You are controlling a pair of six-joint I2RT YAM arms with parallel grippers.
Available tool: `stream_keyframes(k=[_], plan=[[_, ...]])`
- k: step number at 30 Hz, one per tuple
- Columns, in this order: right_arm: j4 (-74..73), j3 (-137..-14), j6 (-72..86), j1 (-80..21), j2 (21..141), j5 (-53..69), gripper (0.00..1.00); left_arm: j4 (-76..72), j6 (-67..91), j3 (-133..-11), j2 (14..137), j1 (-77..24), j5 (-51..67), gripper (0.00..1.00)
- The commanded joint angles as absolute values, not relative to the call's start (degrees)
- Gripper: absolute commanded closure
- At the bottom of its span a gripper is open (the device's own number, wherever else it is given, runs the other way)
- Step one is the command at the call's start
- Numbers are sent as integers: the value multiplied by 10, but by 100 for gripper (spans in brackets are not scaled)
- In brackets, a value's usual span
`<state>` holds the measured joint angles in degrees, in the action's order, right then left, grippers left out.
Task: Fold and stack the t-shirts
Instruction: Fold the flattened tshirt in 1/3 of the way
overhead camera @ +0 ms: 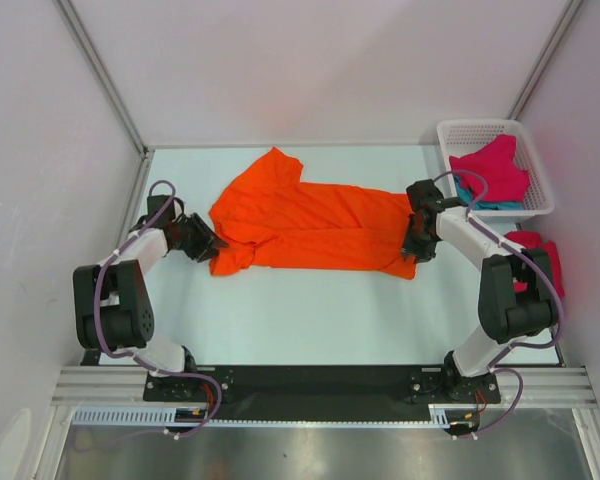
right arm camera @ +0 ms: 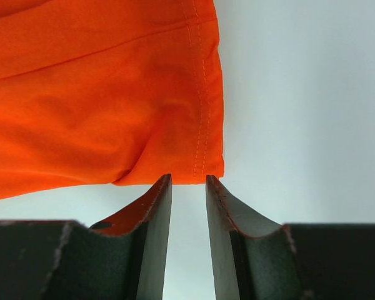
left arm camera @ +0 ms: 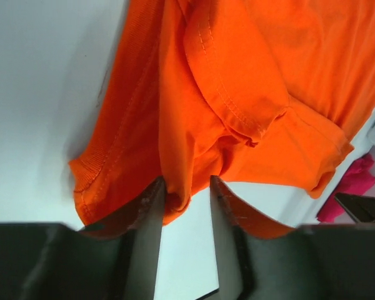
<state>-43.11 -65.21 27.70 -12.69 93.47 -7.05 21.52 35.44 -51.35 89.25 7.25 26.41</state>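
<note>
A bright orange t-shirt (overhead camera: 310, 225) lies spread across the middle of the table, one sleeve pointing toward the back. My left gripper (overhead camera: 210, 245) sits at its left edge. In the left wrist view its jaws (left arm camera: 187, 182) stand apart, with a hanging fold of the orange shirt (left arm camera: 237, 75) between the tips, resting against the left finger. My right gripper (overhead camera: 413, 243) is at the shirt's right end. Its jaws (right arm camera: 187, 179) are apart, their tips at the stitched hem corner of the orange cloth (right arm camera: 100, 94), with nothing between them.
A white mesh basket (overhead camera: 480, 127) stands at the back right, holding a magenta-red shirt (overhead camera: 492, 170) over a teal one (overhead camera: 470, 195). Another magenta-red shirt (overhead camera: 540, 255) lies bunched at the table's right edge beside the right arm. White walls enclose three sides.
</note>
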Motion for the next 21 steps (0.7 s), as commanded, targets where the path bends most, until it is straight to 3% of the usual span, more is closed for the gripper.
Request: stream_keyframes(k=[1,3,4,21], plan=[[-417,-638,288,-127,940,-63,67,204,359,-515,871,69,265,77],[-416,-634,290,-127,937,-63,67,204,359,-505,858,69,270,96],[-416,-634,289,-127,935,-64,67,206,359,-503,852,69,271,100],[-414,-595,291,-124,903,-69,65,361,281,-476,657,79,240,100]])
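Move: The shirt's near-left edge is right at the left hand's closing fingertips, perhaps 1 cm below. From the left hand, the bulge at the shirt's far side lies about 22 cm ahead and 15 cm to the right. The near-right corner of the shirt sits some 2 cm back and 1 cm right of the right hand, about 3 cm down. The basket is roughly 22 cm ahead and 20 cm right of that hand, the red pile 27 cm right and 3 cm back. The shirt's near-left edge is pinched as the left fingers shut fully on the raised fold between them; then the left hand draws it up about 7 cm and some 4 cm back, its fingertips tipping slightly forward. Over the near-right corner, the right hand sinks and eases back about 2 cm each towards it, fingers still part-open. ##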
